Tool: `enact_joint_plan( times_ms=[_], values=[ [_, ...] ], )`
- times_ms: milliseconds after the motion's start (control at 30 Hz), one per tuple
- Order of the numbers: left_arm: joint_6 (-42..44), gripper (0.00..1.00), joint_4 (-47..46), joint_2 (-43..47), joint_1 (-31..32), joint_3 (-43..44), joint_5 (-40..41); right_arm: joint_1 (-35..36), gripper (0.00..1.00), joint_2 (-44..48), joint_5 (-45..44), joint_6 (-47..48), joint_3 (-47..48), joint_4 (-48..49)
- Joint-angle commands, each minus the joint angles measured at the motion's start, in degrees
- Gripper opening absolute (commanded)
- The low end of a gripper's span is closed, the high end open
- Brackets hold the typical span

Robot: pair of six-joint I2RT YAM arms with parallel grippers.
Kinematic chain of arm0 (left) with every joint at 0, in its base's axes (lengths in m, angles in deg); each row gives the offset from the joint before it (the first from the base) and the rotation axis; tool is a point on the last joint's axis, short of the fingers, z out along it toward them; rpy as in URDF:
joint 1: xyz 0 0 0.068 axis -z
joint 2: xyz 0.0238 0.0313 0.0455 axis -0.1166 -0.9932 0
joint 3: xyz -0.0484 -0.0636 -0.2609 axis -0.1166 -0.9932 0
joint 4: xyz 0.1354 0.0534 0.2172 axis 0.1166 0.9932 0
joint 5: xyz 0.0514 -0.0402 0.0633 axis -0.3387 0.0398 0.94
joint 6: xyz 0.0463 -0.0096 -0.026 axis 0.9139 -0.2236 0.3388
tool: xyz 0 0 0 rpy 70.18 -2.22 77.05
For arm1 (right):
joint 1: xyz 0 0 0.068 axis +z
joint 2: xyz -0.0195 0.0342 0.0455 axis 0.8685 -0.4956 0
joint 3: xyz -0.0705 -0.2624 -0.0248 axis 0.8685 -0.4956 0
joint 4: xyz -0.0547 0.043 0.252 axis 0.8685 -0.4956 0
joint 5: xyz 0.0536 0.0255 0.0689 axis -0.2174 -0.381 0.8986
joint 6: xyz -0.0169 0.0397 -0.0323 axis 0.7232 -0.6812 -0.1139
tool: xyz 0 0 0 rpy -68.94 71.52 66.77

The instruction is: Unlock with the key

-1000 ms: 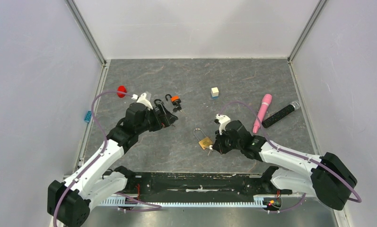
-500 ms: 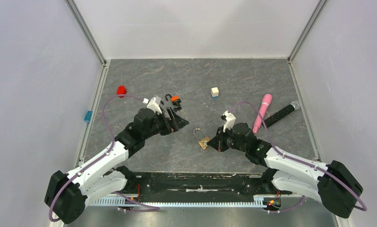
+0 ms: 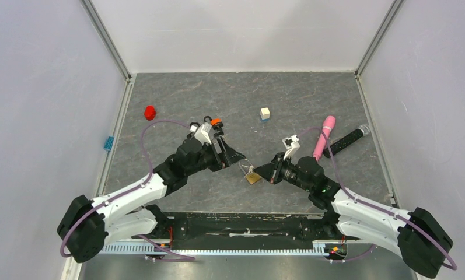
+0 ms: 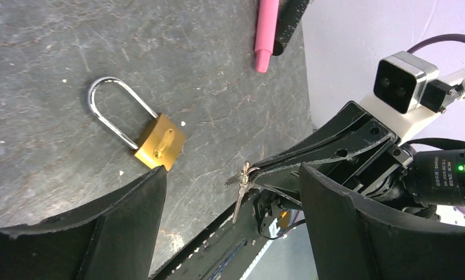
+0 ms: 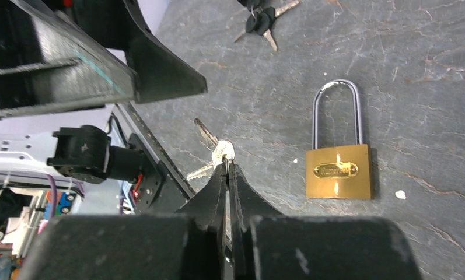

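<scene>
A brass padlock (image 3: 254, 177) with a steel shackle lies flat on the grey table, seen in the left wrist view as the padlock (image 4: 158, 143) and in the right wrist view as the padlock (image 5: 339, 171). My right gripper (image 3: 264, 171) is shut on the ring of a small bunch of silver keys (image 5: 218, 154), held well above the padlock. The keys (image 4: 241, 181) dangle from its tips. My left gripper (image 3: 233, 156) is open, and the padlock and keys lie just ahead of its wide-set fingers (image 4: 130, 204).
A small orange padlock with black keys (image 3: 216, 123) lies behind the left arm. A red object (image 3: 150, 112), a white cube (image 3: 265, 113), a pink cylinder (image 3: 324, 139) and a black cylinder (image 3: 346, 141) lie farther back. A blue piece (image 3: 108, 143) sits by the left wall.
My left arm has swung right toward the brass padlock and the right gripper. The right gripper has turned and shifted slightly back, still holding the keys.
</scene>
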Motion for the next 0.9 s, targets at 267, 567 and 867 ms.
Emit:
enact_joint_plan(
  times_ms=[267, 567, 867],
  values=[
    [-4.2, 0.74, -8.8, -6.3, 5.1, 2.2, 2.5, -0.1, 0.0, 3.3, -2.3, -3.6, -2.5, 8.9],
    [-5.2, 0.47, -11.2, -6.7, 6.4, 2.1, 4.5, -0.1, 0.0, 3.8, -2.3, -4.0, -3.3, 9.7],
    [-5.3, 0.14, -11.3, -6.5, 6.7, 2.3, 4.6, -0.1, 0.0, 3.7, -2.0, -3.8, -3.4, 10.1]
  ],
)
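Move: The small silver keys hang at the right fingertips, about 1 cm ahead, 1 cm left and 1 cm below the right hand. From the open left hand, they lie some 5 cm right, 2 cm back and 2 cm down. On the table, the brass padlock lies about 3 cm ahead, 4 cm right and 15 cm below that hand. The black keys are about 9 cm ahead and 11 cm left of it, just as low. The silver keys, still pinched at the ring by the shut right fingers, are raised nearly 2 cm with a slight roll, then held still. The left hand slides about 3.5 cm right and slightly back towards them, dipping nearly 2 cm and rising about 1 cm again, while its wide-open fingers close most of the way around the hanging keys. ##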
